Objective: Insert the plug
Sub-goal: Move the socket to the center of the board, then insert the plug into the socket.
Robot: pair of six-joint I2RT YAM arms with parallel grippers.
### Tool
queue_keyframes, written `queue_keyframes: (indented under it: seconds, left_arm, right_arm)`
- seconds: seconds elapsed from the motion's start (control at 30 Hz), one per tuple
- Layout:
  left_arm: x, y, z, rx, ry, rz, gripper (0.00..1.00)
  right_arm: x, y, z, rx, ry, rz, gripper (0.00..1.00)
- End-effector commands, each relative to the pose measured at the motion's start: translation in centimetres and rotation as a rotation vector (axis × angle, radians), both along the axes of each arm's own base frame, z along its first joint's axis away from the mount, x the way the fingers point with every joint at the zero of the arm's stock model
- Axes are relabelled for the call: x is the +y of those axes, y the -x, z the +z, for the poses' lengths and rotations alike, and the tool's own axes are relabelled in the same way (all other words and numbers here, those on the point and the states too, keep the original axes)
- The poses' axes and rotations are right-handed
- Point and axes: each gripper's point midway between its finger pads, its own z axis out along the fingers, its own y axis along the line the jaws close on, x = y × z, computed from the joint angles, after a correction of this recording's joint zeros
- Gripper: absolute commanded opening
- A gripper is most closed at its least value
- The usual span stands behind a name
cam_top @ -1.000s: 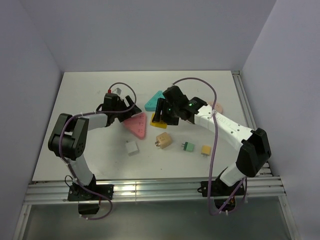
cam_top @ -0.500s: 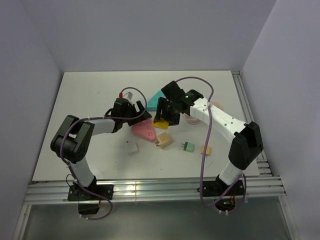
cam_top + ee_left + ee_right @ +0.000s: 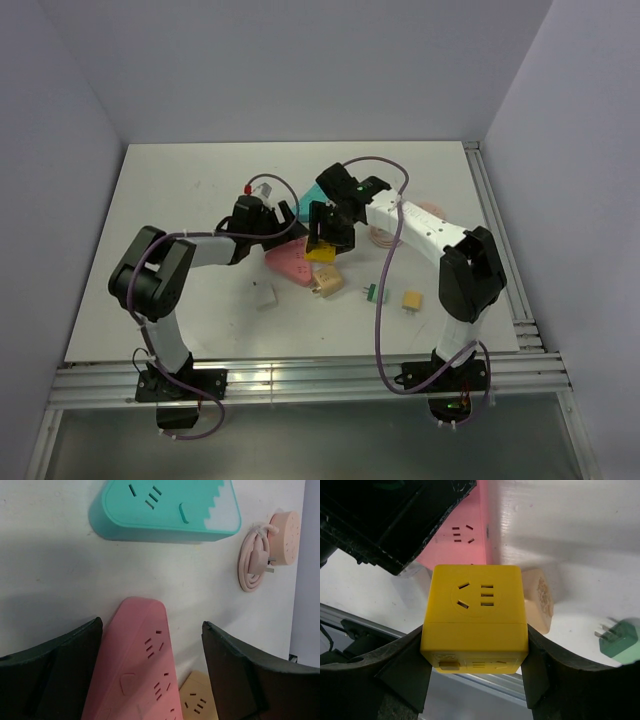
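My right gripper [image 3: 475,652] is shut on a yellow cube adapter [image 3: 475,615], one finger pressed on each side. The cube's top face shows socket holes, and any pins on it are hidden. From above, the yellow cube [image 3: 322,250] hangs at the far corner of the pink triangular power strip [image 3: 290,263]. My left gripper [image 3: 151,626] stands open astride the narrow end of the pink strip [image 3: 140,670]. Its left finger lies against the strip's edge and its right finger stands apart. A green plug [image 3: 373,292] lies loose on the table.
A teal triangular strip [image 3: 165,505] lies beyond the pink one. A pink round reel [image 3: 285,527] with a coiled cord sits to the right. A tan cube socket [image 3: 327,281], a white cube [image 3: 264,296] and a small tan plug [image 3: 412,300] lie nearer the front.
My left gripper has slid right onto the pink strip, which shifted right and towards the front. The right arm's forearm has swung left while the yellow cube stayed held in almost the same place.
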Motion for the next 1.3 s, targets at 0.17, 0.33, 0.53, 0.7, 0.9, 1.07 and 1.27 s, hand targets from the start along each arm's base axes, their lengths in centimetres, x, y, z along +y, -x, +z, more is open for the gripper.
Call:
queue_keyframes:
  seconds: [0.17,0.33,0.53,0.7,0.9,1.07,1.27]
  left_arm:
    - [-1.9,-3.0,2.2,-0.034,0.059,-0.002,0.85]
    - [1.2,-4.2,4.4,-0.039,0.095,0.058,0.87]
    - [5.7,-4.1,6.5,-0.046,0.128,0.166,0.89]
    - [6.4,-1.4,7.5,-0.050,0.167,0.190,0.89]
    - [7.1,0.6,7.1,-0.040,0.142,0.185,0.87]
    - [8.0,1.8,5.9,-0.019,0.098,0.203,0.86]
    - [7.8,2.4,5.0,-0.004,0.109,0.183,0.85]
  right_arm:
    - [1.1,-1.5,1.3,-0.050,-0.120,0.083,0.00]
    - [2.0,-1.5,1.9,-0.093,-0.184,0.121,0.00]
    - [2.6,-2.1,0.9,-0.067,-0.171,0.147,0.00]
    - [2.7,-2.4,0.2,-0.019,-0.132,0.167,0.00]
    - [2.5,-3.0,-1.1,0.035,-0.084,0.205,0.00]
    - [2.3,-3.0,-2.1,0.087,-0.082,0.222,0.00]
    - [1.9,-2.7,-2.6,0.118,-0.070,0.222,0.00]
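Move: Behind the open left hand, about 5 cm back, 1 cm left and 3 cm below, lies the pink socket's middle; the teal socket is some 8 cm ahead and 4 cm right of that hand. From the right hand, holding the yellow plug, the pink socket is roughly 7 cm left, 2 cm ahead and 10 cm below; the beige plug 1 cm back and 1 cm right, the green plug 4 cm back and 11 cm right, equally low. Leaving the pink socket, the open left hand slides forward about 4 cm, swings left some 8 cm as it rises, then draws back and sinks slightly. The right hand keeps its grip on the yellow plug and brings it down and forward towards the pink socket, edging left and turning about 10 degrees counter-clockwise. ##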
